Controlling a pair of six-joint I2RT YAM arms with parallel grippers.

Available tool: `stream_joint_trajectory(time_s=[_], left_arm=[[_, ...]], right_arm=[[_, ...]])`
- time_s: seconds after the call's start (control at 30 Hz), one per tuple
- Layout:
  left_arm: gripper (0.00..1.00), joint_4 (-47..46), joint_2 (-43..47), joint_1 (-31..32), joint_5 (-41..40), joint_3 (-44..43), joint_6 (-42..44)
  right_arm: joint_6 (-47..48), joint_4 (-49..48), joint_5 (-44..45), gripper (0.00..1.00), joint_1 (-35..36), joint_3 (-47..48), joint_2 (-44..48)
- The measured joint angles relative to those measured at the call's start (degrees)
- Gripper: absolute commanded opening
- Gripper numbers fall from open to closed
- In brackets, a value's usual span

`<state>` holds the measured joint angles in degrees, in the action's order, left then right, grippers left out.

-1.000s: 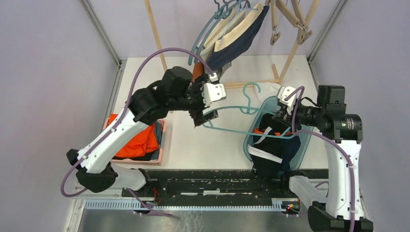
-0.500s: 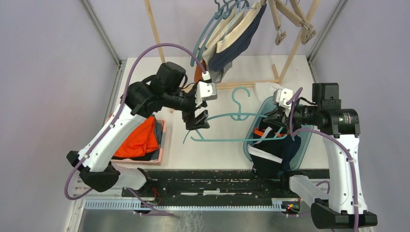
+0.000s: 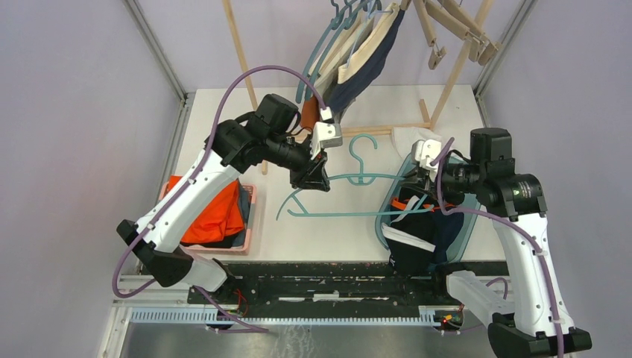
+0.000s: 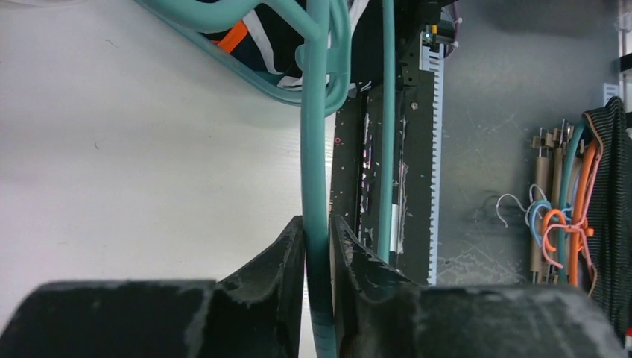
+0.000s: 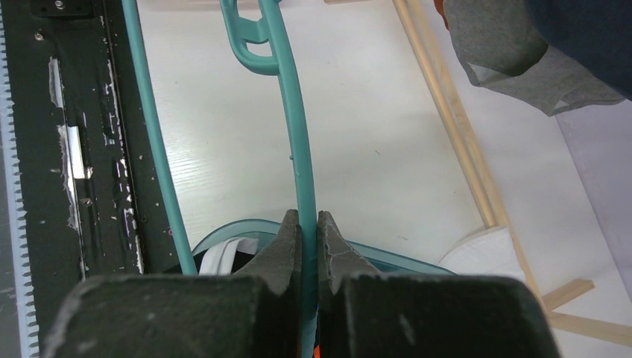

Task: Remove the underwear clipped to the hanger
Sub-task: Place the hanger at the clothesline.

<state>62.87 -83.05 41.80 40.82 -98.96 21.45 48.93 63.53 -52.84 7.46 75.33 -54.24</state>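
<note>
A teal hanger (image 3: 350,214) hangs level over the white table, held at both ends. My left gripper (image 3: 313,179) is shut on its left upper bar; in the left wrist view the jaws (image 4: 318,224) pinch the teal rod (image 4: 314,149). My right gripper (image 3: 417,181) is shut on the right end, and its wrist view shows the rod (image 5: 298,149) pinched too. Black, navy and orange underwear (image 3: 417,239) lies heaped in the teal bin (image 3: 380,222) under that end; I cannot tell whether any is clipped. More underwear (image 3: 365,60) hangs on the rack.
A pink tray with a bright orange cloth (image 3: 212,216) sits at the left edge. The wooden rack's posts and base bar (image 3: 380,130) stand at the back, with wooden clip hangers (image 3: 447,30) at the top right. A black rail (image 3: 320,272) runs along the near edge.
My left gripper has gone from wide open to shut on the hanger's left bar. The hanger has shifted a little left, and the right arm has followed it.
</note>
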Motion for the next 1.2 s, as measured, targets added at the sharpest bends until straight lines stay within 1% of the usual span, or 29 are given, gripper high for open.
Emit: stream_joint_trajectory(time_s=[0.07, 0.1, 0.2, 0.33, 0.43, 0.47, 0.5, 0.53, 0.63, 0.77, 0.93, 1.07, 1.2], left_arm=[[0.04, -0.1, 0.0, -0.1, 0.0, 0.0, -0.1], [0.03, -0.2, 0.0, -0.3, -0.1, 0.1, -0.2], [0.03, -0.9, 0.0, -1.3, -0.2, 1.0, -0.5], [0.03, -2.1, 0.9, -2.8, -0.3, 3.6, -0.7], [0.03, -2.6, 2.9, -3.7, -1.5, 5.9, -0.7], [0.03, -2.9, 4.0, -4.0, -2.3, 6.9, -0.7], [0.03, -3.1, 5.2, -4.1, -3.2, 7.9, -0.7], [0.03, -3.2, 6.5, -4.2, -4.1, 8.8, -0.7], [0.03, -3.4, 10.2, -4.2, -7.9, 10.6, -0.6], [0.03, -3.9, 14.8, -4.2, -15.5, 12.7, -0.6], [0.03, -3.8, 21.6, -4.2, -29.6, 17.1, 0.8], [0.03, -2.5, 28.0, -5.2, -40.3, 20.7, 3.3], [0.03, -1.6, 32.8, -7.1, -49.9, 21.9, 5.7]], right_arm=[[-1.5, -2.0, 1.1, 0.09, 0.7, -1.2, 0.5], [-2.4, -2.8, 1.4, 0.16, 0.9, -1.8, 0.7], [-5.6, -5.9, 2.4, 0.27, 1.6, -3.4, 1.1], [-8.9, -8.8, 4.1, 0.48, 1.6, -4.6, 1.0], [-10.9, -10.4, 5.2, 0.58, 1.6, -4.9, 0.9], [-11.7, -11.0, 5.4, 0.65, 1.5, -4.9, 0.9], [-12.7, -11.7, 5.5, 0.78, 1.5, -4.9, 0.9], [-14.0, -12.9, 5.6, 0.84, 1.5, -4.9, 0.9], [-16.8, -14.2, 5.6, 0.98, 1.5, -5.0, 0.6], [-21.0, -16.2, 5.8, 1.0, 1.5, -5.0, -0.3], [-25.0, -18.0, 8.2, 1.0, 1.5, -5.0, -0.7], [-26.5, -19.2, 10.4, 1.0, 1.5, -5.0, -0.6], [-27.1, -19.4, 12.2, 1.0, 1.5, -5.0, -0.7]])
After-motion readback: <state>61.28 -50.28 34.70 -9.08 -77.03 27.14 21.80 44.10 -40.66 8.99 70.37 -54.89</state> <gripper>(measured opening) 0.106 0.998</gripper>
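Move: The empty hanger runs across between the hands: its left shoulder bar already lies between the left hand's part-open pads, and its middle is about 10 cm to that hand's right and 2 cm back. The hanging clothes are some 19 cm ahead of the left hand, 4 cm right and 8 cm higher; the pink basket is roughly 31 cm left, 8 cm back and 25 cm below. From the right hand, which grips the other shoulder, the hanger's middle is about 13 cm left and 2 cm back. The left fingers pinch shut on the hanger's shoulder bar and the right fingers then open wide to let go of theirs, that hand easing about 5 cm forward and turning clockwise. After a small dip forward and down, the left hand speeds off some 20 cm left with the hanger, away from the right hand and towards the pink basket's side, its wrist swinging counter-clockwise so the fingers come round forward and tip up. ##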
